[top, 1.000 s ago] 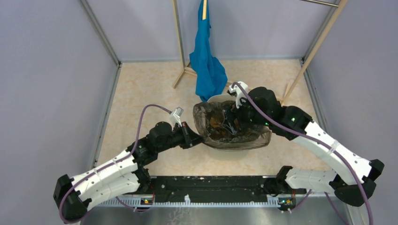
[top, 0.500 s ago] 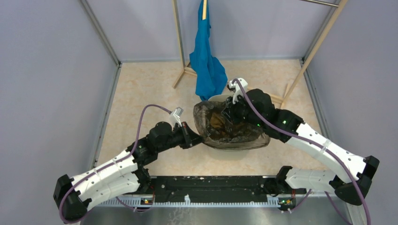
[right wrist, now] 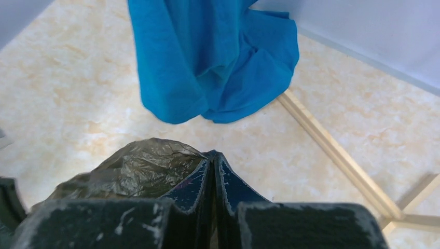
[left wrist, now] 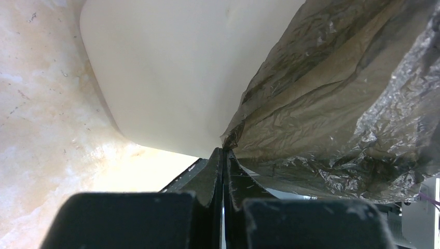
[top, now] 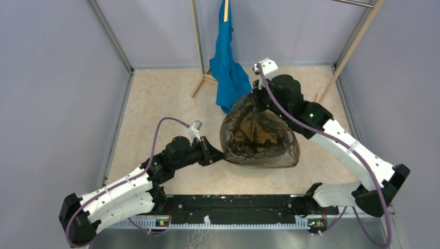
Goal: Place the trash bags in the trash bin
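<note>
The dark see-through trash bag is stretched over the cream trash bin, which shows only faintly through the film in the top view. The left wrist view shows the bin's smooth wall beside the wrinkled bag. My left gripper is shut on the bag's left edge, with the film pinched at its tips. My right gripper is shut on the bag's far edge. It holds that edge pulled up into a peak, and the film runs into the closed tips.
A bright blue cloth hangs from the wooden rack just behind the bin, close to my right gripper. The rack's base bar lies on the floor at right. Grey walls enclose the marbled floor.
My right gripper shut on the bag's far edge and drew it up and back toward the blue cloth, pulling the bag into a taut peak. The left arm has not moved.
</note>
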{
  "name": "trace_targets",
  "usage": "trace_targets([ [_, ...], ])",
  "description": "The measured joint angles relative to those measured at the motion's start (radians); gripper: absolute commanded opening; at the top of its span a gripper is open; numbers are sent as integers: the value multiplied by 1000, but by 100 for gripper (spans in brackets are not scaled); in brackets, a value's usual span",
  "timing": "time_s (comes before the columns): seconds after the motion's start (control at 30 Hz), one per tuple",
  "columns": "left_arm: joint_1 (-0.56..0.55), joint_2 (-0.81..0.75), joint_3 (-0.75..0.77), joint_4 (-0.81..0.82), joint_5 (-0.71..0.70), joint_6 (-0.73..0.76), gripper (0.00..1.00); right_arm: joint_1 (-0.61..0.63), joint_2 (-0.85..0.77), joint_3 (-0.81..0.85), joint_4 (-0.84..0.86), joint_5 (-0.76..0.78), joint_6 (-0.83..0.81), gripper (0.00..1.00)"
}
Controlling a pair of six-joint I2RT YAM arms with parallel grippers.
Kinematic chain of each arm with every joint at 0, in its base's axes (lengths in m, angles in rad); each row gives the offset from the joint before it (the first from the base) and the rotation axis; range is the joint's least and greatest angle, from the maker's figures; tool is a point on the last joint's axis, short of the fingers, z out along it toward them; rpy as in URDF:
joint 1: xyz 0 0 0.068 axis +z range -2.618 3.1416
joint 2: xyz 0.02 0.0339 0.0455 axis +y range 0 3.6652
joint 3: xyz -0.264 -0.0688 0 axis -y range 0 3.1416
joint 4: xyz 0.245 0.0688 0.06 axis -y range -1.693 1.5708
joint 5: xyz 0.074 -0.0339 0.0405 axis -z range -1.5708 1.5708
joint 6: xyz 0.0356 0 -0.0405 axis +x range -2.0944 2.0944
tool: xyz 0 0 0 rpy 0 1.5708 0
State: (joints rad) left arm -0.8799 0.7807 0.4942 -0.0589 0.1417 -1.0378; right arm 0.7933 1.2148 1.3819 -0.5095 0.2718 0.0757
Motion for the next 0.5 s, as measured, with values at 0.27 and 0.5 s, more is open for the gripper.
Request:
trace_targets([
  [0.27,0,0,-1,0,2,-8,0,-113,174,35,0,-108,-95,10],
  [0.5,0,0,-1,3,4,-8,0,-167,296,199,-112,-99,-57,61],
])
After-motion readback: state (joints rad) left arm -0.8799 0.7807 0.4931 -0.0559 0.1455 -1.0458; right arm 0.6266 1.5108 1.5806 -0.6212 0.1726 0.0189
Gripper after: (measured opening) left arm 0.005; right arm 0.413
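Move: The right hand already grips the trash bag's far edge; the bin's far rim lies about 1 cm back from this hand and some 8 cm below, hidden under the bag. The blue cloth hangs about 14 cm ahead and 8 cm left of the hand, 15 cm lower, and the wooden floor bar runs roughly 20 cm ahead, 2 cm right and 33 cm down. From the left hand, that rim is about 14 cm ahead, 12 cm right and 7 cm higher. The right hand draws the bag's far edge forward about 7 cm, away from the left hand and out past the bin's far rim, sinking about 6 cm on the way while it tips nose-down and rolls its left side lower by some 10 degrees. Near the end it slows and lifts about a centimetre as its fingers part to a bit under half open, the bag's edge still beside the left finger, while the left hand stays put, pinching the bag's near-left corner outside the bin. ##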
